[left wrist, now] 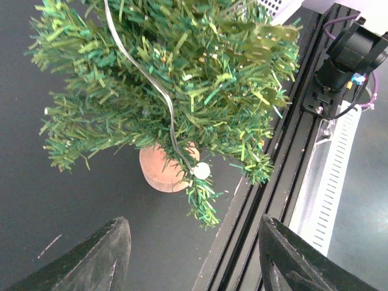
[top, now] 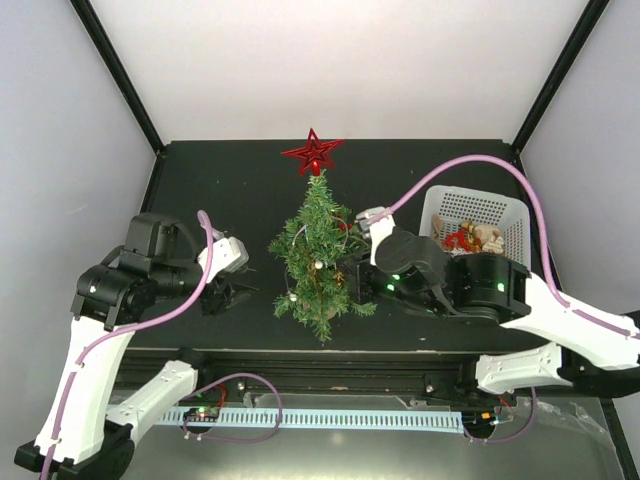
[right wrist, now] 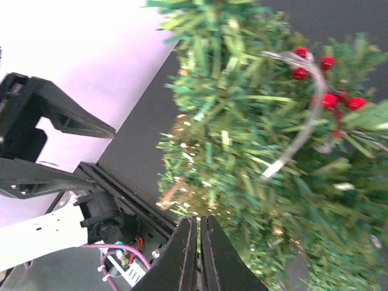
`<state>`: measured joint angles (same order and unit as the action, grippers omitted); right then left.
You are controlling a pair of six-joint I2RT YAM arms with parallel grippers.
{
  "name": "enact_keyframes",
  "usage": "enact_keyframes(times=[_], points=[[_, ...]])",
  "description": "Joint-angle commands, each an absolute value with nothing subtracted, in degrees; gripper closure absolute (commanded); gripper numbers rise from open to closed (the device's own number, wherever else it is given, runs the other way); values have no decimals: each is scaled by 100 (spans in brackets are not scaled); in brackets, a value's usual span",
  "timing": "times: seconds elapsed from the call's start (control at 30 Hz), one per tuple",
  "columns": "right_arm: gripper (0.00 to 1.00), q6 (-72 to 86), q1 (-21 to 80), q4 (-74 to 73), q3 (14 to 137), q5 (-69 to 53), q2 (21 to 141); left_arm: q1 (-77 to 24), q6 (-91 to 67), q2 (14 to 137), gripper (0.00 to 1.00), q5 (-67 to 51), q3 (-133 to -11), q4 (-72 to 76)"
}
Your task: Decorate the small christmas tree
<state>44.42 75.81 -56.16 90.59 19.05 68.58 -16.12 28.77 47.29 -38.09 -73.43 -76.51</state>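
Observation:
The small christmas tree [top: 318, 255] stands at the table's middle on its brown base [left wrist: 162, 173], with a red star [top: 314, 153] on top. It carries a silver ribbon [left wrist: 151, 79] ending in a white bead [left wrist: 200, 171], red berries [right wrist: 324, 91] and a gold glitter ornament [right wrist: 182, 194]. My left gripper [top: 232, 293] is open and empty, left of the tree, well above its base [left wrist: 194, 242]. My right gripper [top: 345, 272] is shut, its tips [right wrist: 199, 221] at the tree's right lower branches, right by the gold ornament. I cannot tell whether it pinches anything.
A white basket [top: 505, 215] with several ornaments [top: 470, 238] stands at the back right, behind my right arm. The black rail [left wrist: 285, 176] of the table's near edge runs just in front of the tree. My left gripper's fingers [right wrist: 54, 139] show in the right wrist view.

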Motion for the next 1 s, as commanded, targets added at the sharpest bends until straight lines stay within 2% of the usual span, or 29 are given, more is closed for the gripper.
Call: enact_keyframes(times=[0.0, 0.3, 0.4, 0.5, 0.57, 0.73, 0.97], points=[[94, 5249, 7571, -5770, 8692, 2566, 6354, -1582, 3130, 4913, 41, -3904, -7759, -7829], [93, 7126, 7576, -7141, 8023, 3712, 5228, -1644, 2607, 5228, 42, -3492, -8271, -7492], [88, 7388, 7568, -7647, 7942, 3926, 5031, -1534, 2597, 5385, 41, -3348, -8414, -7469], [75, 7435, 7478, -8257, 7981, 3974, 5192, -1428, 2857, 5578, 40, -2740, -8549, -7443], [72, 7377, 7143, -8566, 7975, 3748, 5267, -1178, 2975, 5828, 40, -2722, -8718, -7620], [70, 6049, 5815, -8202, 7491, 2722, 4943, -552, 3217, 6285, 40, -2998, -8987, -8026], [67, 4854, 3918, -7550, 7187, 1585, 5292, -527, 3075, 6443, 40, -3380, -8698, -7484]])
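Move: The ornament basket's middle lies about 32 cm to the right of the empty right gripper, some 20 cm ahead and 32 cm below. The tree's middle is only about 6 cm to this gripper's left, 5 cm ahead and 12 cm below; the gold ornament hangs on its near side, roughly 5 cm left, 2 cm ahead and 6 cm lower. From the left gripper the basket lies some 55 cm right, 20 cm ahead and 26 cm below, and the tree's middle about 17 cm right, 5 cm ahead, 6 cm below. Swing the empty right gripper rightward about 22 cm, away from the tree and towards the basket, sinking some 10 cm, mostly in the second half; turn it clockwise as it goes and part its nearly shut fingers about a third of the way. Bring the left gripper forward and somewhat left, clear of the tree, fingers still half open, turning a little counter-clockwise. ##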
